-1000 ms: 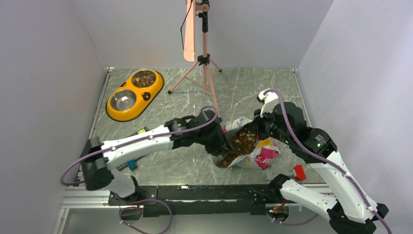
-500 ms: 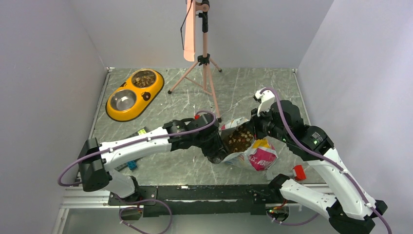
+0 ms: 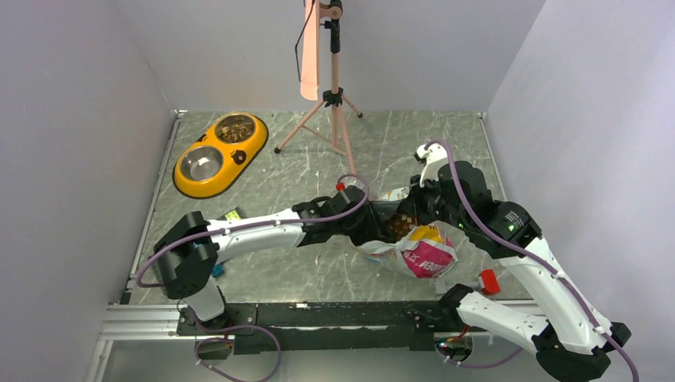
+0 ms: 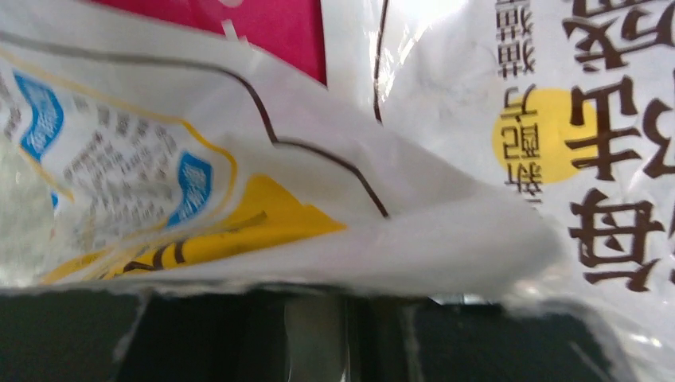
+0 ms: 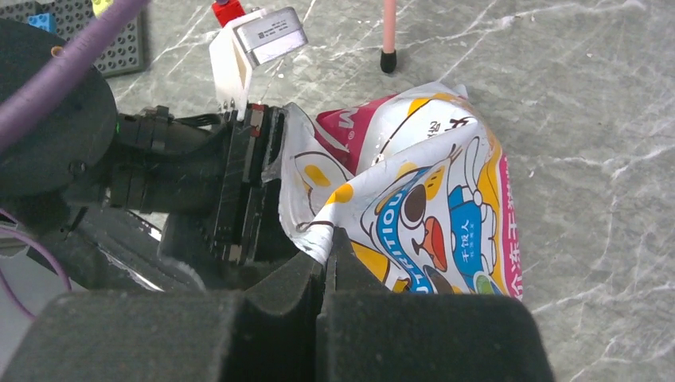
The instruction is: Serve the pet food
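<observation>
The cartoon-printed bag (image 3: 420,256) lies on the marble table right of centre, its mouth lifted. Brown kibble, the pet food (image 3: 398,226), shows inside the mouth. My right gripper (image 3: 415,213) is shut on the bag's right rim; in the right wrist view its foam pads (image 5: 326,248) pinch the white edge of the bag (image 5: 434,183). My left gripper (image 3: 374,228) is at the opposite rim and looks shut on it (image 5: 243,191). In the left wrist view the bag (image 4: 318,159) fills the frame and hides the fingertips (image 4: 316,306). No kibble shows in either wrist view.
The yellow double dish (image 3: 185,185) stands at the far left; its far bowl (image 3: 235,128) holds kibble and its near steel bowl (image 3: 200,163) is bare. A pink tripod (image 3: 336,119) stands behind. Small bricks (image 3: 216,269) and a grey baseplate (image 5: 95,36) lie by the left arm.
My right gripper has barely moved; my left one has moved down with the bag. The bag's mouth has narrowed, so less kibble shows. The left arm has stretched further right.
</observation>
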Robot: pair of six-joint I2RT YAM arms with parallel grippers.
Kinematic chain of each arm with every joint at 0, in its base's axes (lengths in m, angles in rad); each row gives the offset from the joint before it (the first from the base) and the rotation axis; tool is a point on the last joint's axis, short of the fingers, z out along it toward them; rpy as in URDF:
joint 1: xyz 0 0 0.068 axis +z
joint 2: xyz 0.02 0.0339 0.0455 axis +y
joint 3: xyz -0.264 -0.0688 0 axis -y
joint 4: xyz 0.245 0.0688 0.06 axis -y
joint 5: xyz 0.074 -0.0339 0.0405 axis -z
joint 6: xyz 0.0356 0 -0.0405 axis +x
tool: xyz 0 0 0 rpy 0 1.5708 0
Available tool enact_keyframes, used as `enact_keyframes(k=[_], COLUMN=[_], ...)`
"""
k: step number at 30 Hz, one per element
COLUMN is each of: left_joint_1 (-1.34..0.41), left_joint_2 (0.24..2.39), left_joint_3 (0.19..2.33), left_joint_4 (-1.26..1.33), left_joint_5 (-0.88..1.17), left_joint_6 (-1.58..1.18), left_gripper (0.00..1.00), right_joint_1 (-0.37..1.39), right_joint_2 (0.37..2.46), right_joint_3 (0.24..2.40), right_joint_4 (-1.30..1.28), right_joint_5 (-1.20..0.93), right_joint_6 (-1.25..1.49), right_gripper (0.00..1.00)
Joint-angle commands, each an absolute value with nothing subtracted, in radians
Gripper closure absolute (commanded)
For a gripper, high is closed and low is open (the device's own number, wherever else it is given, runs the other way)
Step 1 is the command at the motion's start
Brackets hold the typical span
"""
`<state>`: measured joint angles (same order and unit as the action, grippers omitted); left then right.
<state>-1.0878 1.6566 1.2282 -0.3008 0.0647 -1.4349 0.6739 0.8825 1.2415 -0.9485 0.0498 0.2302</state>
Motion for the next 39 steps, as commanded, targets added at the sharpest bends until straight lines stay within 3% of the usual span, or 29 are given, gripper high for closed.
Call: enact_keyframes(k=[1,7,10,19,22,32,39], left_joint_1=[-1.011,-0.940,-0.912,-0.858,-0.839,-0.832,-0.831], left_joint_2=[1.678,1.589,1.508,1.293,1.292,1.443,1.410], left_joint_3=[0.959,0.751,0.698,0.730,0.759,1.203,1.187], left_joint_4=[0.276,0.721,0.768,0.432,0.438,-0.059,-0.008], left_joint_5=[0.151,0.469,0.528,0.556,0.558,0.553,0.606], left_joint_6=[-1.202,-1.214,-1.220,-1.193,-1.269,-1.280,-1.329], left_gripper=[1.00,1.00,1.00,1.00,1.00,1.00,1.00], right_joint_1=[0.680,0.681,0.680,0.681,0.681,0.683,0.682], right_joint_2=[0.810,0.787,0.779,0.776,0.793,0.866,0.864], right_joint_3=[1.349,1.310,1.282,1.259,1.268,1.270,1.245], right_joint_4=[-0.769,-0.776,-0.779,-0.791,-0.788,-0.764,-0.743], right_joint_5=[0.037,0.057,0.068,0.099,0.066,0.005,0.041], right_joint_6=[0.287,0.270,0.259,0.230,0.226,0.204,0.196], right_gripper=[1.00,1.00,1.00,1.00,1.00,1.00,1.00])
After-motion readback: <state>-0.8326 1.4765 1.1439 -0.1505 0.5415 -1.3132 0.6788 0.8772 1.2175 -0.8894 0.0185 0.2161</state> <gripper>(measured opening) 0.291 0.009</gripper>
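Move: The left hand holds the clear scoop down in the bag's mouth, with the pet food about 4 cm to its right, 1 cm ahead and some 6 cm lower. The rim held by the right hand is roughly 6 cm right, 2 cm ahead and 12 cm above the left hand; the nearest tripod foot is about 12 cm ahead, 8 cm left and 15 cm down. From the right hand the food lies about 4 cm left, 1 cm back and 17 cm below. Scoop still pinched in its fingers and working inside the bag's mouth, the left hand dips barely a centimetre, swings its fingertips up about 30 degrees towards level, and draws left and up away from the right hand. It then keeps rising, easing forward and slightly back right, some 9 cm up in all. The right hand keeps the rim pinched, nearly still. ##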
